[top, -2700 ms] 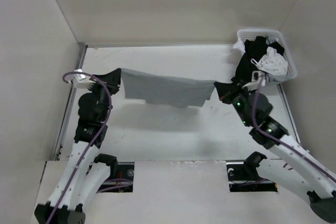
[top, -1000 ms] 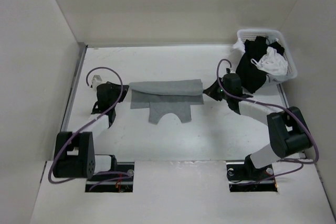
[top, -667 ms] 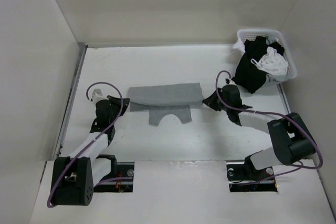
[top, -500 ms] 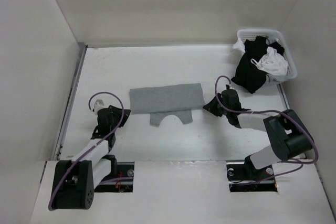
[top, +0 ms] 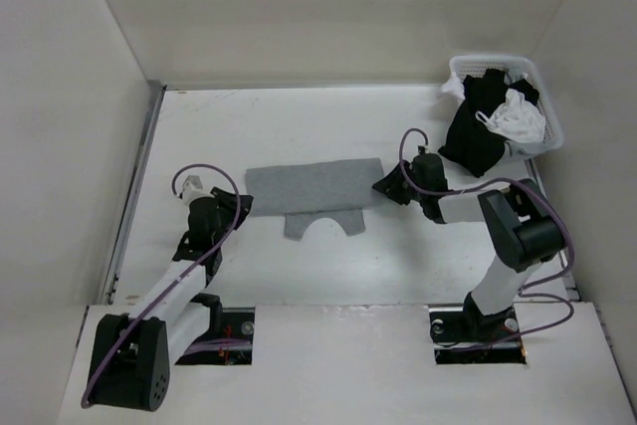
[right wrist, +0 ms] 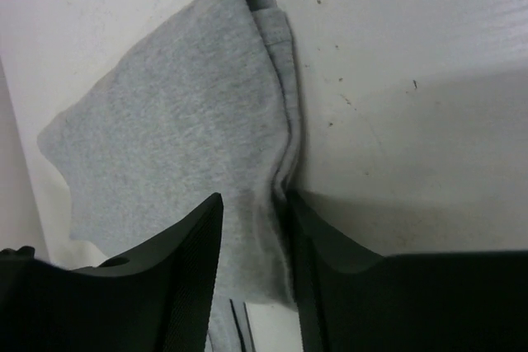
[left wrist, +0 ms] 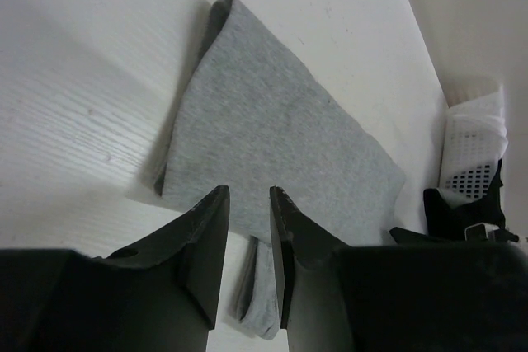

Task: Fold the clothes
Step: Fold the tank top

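The clothes, a light grey tank top (top: 314, 189), lie flat on the white table, folded across into a band, with the straps (top: 320, 223) sticking out toward the near side. My left gripper (top: 242, 205) sits low at the top's left end, open. In the left wrist view nothing is pinched in that gripper (left wrist: 249, 208), and the grey cloth (left wrist: 280, 121) lies beyond its tips. My right gripper (top: 382, 186) is at the right end, open. The folded edge (right wrist: 285, 146) runs loosely between that gripper's (right wrist: 252, 216) spread fingers (right wrist: 186, 261).
A white basket (top: 546, 103) at the back right holds black garments (top: 476, 136), one hanging over its front, and a small white garment (top: 518, 118). A metal rail (top: 139, 181) runs along the table's left edge. Pale walls close in the table.
Both grippers were shut on the top's ends a second ago and have opened, letting go. The top settled flat, a little nearer than before. Both arms came down low at its ends.
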Controlling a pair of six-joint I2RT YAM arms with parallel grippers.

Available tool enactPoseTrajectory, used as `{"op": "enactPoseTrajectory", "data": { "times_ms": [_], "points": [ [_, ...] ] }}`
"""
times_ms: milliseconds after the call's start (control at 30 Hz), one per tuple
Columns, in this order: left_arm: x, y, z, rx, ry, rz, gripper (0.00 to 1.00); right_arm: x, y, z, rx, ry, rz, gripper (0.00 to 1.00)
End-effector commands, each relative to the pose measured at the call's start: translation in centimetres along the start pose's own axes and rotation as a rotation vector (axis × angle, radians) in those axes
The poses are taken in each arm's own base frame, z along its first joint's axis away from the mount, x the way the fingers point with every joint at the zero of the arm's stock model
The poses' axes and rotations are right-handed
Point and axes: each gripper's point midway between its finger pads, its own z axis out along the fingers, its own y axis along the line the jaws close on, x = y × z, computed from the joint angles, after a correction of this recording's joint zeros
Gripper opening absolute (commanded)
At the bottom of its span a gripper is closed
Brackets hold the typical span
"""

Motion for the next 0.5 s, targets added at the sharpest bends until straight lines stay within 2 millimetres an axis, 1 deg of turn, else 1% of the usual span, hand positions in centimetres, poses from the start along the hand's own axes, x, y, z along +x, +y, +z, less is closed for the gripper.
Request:
{"op": "enactPoseTrajectory", "data": {
  "times_ms": [0, 67, 100, 200, 300, 400, 467],
  "points": [
    [-1.9, -4.1, 0.8, 0.101, -0.057, 0.025, 0.25, 0.3, 0.9, 0.7, -0.075, 0.03, 0.076, 0.32],
    [-1.7, -5.7, 1.0, 0.143, -0.047, 0.03, 0.25, -0.5, 0.9, 0.4, -0.095, -0.009, 0.109, 0.18],
    [-1.5, -6.4, 1.0, 0.162, -0.041, 0.035, 0.25, -1.2, 1.2, -0.1, -0.118, -0.044, 0.115, 0.14],
    [-0.3, -8.2, 1.1, 0.2, -0.013, 0.059, 0.25, -3.7, 1.7, -2.4, -0.15, -0.158, 0.112, 0.06],
    [1.2, -9.2, 1.3, 0.226, 0.01, 0.069, 0.25, -5.9, 2.3, -5.4, -0.15, -0.263, 0.065, 0.04],
    [2.6, -10.0, 1.5, 0.249, 0.032, 0.063, 0.25, -6.6, 3.1, -7.3, -0.116, -0.277, -0.019, 0.04],
    [3.4, -10.6, 1.6, 0.267, 0.05, 0.059, 0.25, -7.5, 3.8, -8.4, -0.08, -0.297, -0.074, 0.04]
  ]
}}
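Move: The tank top's right edge lies between the right hand's parted fingers, about 1 cm below the hand point; its shoulder straps stick out some 12 cm to that hand's left and 9 cm back, and the black garment hanging from the basket is roughly 10 cm ahead and 21 cm right. From the left hand, the tank top's left edge is about 4 cm ahead, 1 cm left and 5 cm below. The tank top's right edge is pinched by the right fingers, which close after a dip of under 1 cm; the hand then lifts it about 8 cm while drawing rightward some 4 cm, its fingertips tilting up. The left hand, slightly open and above the cloth, shifts about 8 cm right, with a small rise and a slight clockwise turn, keeping near the tank top's left edge. ##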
